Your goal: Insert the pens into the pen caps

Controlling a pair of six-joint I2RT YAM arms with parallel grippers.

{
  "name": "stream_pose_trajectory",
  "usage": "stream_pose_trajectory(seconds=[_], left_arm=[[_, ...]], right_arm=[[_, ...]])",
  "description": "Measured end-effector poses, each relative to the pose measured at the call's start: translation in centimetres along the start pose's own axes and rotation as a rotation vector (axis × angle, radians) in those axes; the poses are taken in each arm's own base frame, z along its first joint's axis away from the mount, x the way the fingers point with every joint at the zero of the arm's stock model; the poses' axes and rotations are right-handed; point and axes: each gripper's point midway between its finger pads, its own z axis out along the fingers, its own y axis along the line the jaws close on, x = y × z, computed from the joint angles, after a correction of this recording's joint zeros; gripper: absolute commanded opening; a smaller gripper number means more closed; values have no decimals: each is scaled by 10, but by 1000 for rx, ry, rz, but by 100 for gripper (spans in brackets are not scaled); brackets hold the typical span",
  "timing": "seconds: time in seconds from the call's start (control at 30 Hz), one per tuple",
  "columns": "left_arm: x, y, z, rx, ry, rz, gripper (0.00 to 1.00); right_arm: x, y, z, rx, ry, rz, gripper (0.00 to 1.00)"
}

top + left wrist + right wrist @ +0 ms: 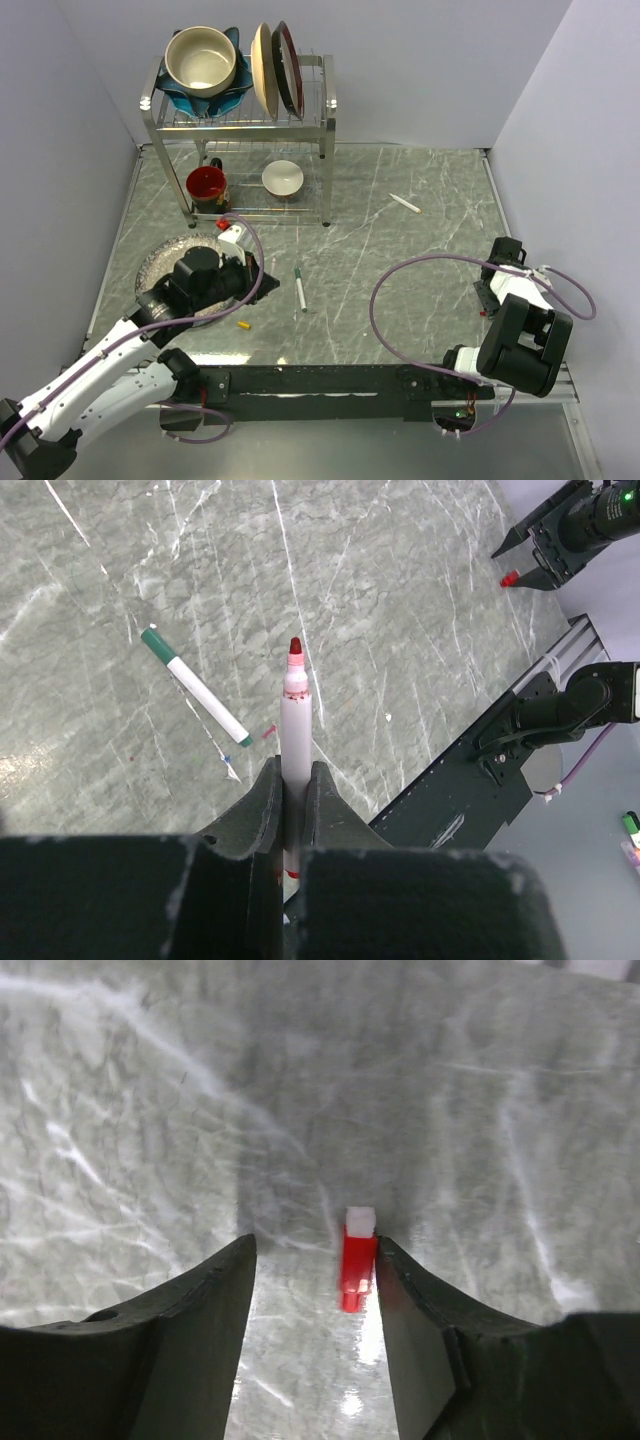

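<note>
My left gripper (295,770) is shut on a white pen (295,705) whose bare red tip points out ahead of the fingers. In the top view this gripper (255,268) sits left of centre. A second pen (300,288), with a green cap on one end (152,637), lies on the table just beyond it. A third white pen (405,203) lies a little right of centre. The red pen cap (357,1258) lies on the table between the open jaws of my right gripper (315,1260), against the right finger (400,1290). A yellow-orange cap (241,324) lies near the front.
A metal dish rack (325,100) at the back holds bowls and plates, with a red mug (207,185) and a white bowl (283,177) under it. A silvery dish (160,258) lies beneath the left arm. A black rail (340,380) runs along the front edge.
</note>
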Motion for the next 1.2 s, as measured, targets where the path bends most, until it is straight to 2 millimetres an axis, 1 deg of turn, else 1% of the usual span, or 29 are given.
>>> stream_pose_trajectory(seconds=[0.13, 0.3, 0.33, 0.47, 0.6, 0.67, 0.7, 0.87, 0.93, 0.97, 1.07, 1.13, 1.17, 1.2], left_arm=[[1, 1, 1, -3, 6, -1, 1], [1, 1, 2, -4, 8, -1, 1], [1, 1, 1, -4, 7, -1, 1], [1, 1, 1, -3, 6, -1, 1], [1, 1, 1, -3, 6, -1, 1], [1, 1, 1, -3, 6, -1, 1], [1, 1, 1, -3, 6, -1, 1], [1, 1, 1, -2, 6, -3, 1], [1, 0, 1, -1, 5, -5, 1], [0, 0, 1, 0, 3, -7, 1], [-2, -2, 2, 4, -5, -18, 1], [-3, -3, 2, 7, -11, -24, 1], [-4, -3, 3, 9, -14, -26, 1], [-4, -3, 4, 9, -14, -28, 1]], right_arm=[[3, 3, 1, -26, 9, -18, 49], [2, 3, 1, -25, 5, -15, 43], [2, 3, 1, -24, 3, -14, 40], [1, 1, 2, -11, -4, 6, 33], [0, 1, 2, -5, -8, 17, 18], [0, 1, 2, -6, -7, 17, 8], [0, 1, 2, -8, -7, 17, 0], [1, 4, 2, -46, -10, -3, 0], [3, 8, 1, -94, -9, -19, 0], [5, 13, 0, -140, -5, -32, 0], [21, 39, -12, -315, 28, -96, 0], [50, 64, -32, -453, 85, -213, 0], [62, 73, -41, -502, 104, -267, 0], [81, 83, -55, -565, 126, -351, 0]])
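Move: The red cap lies on the table already between the right hand's open fingers, at pad height and about 1 cm back of the hand point, next to the rear finger. From the right hand, a loose white pen is some 20 cm left and 28 cm ahead, the green marker about 45 cm left and 5 cm ahead. The uncapped red pen in the left grip is about 46 cm left, 2 cm back and 20 cm up. From the left hand, the cap lies roughly 46 cm right, 1 cm ahead, 20 cm down. The right fingers close on the red cap and pinch it while the hand stays low in place. Gripping it, the hand then sweeps fast to the left, about 11 cm, and some 6 cm forward, rising only about a centimetre, towards the red pen in the left hand. The wrist turns about 35 degrees counter-clockwise and tips the fingers up and outward. ##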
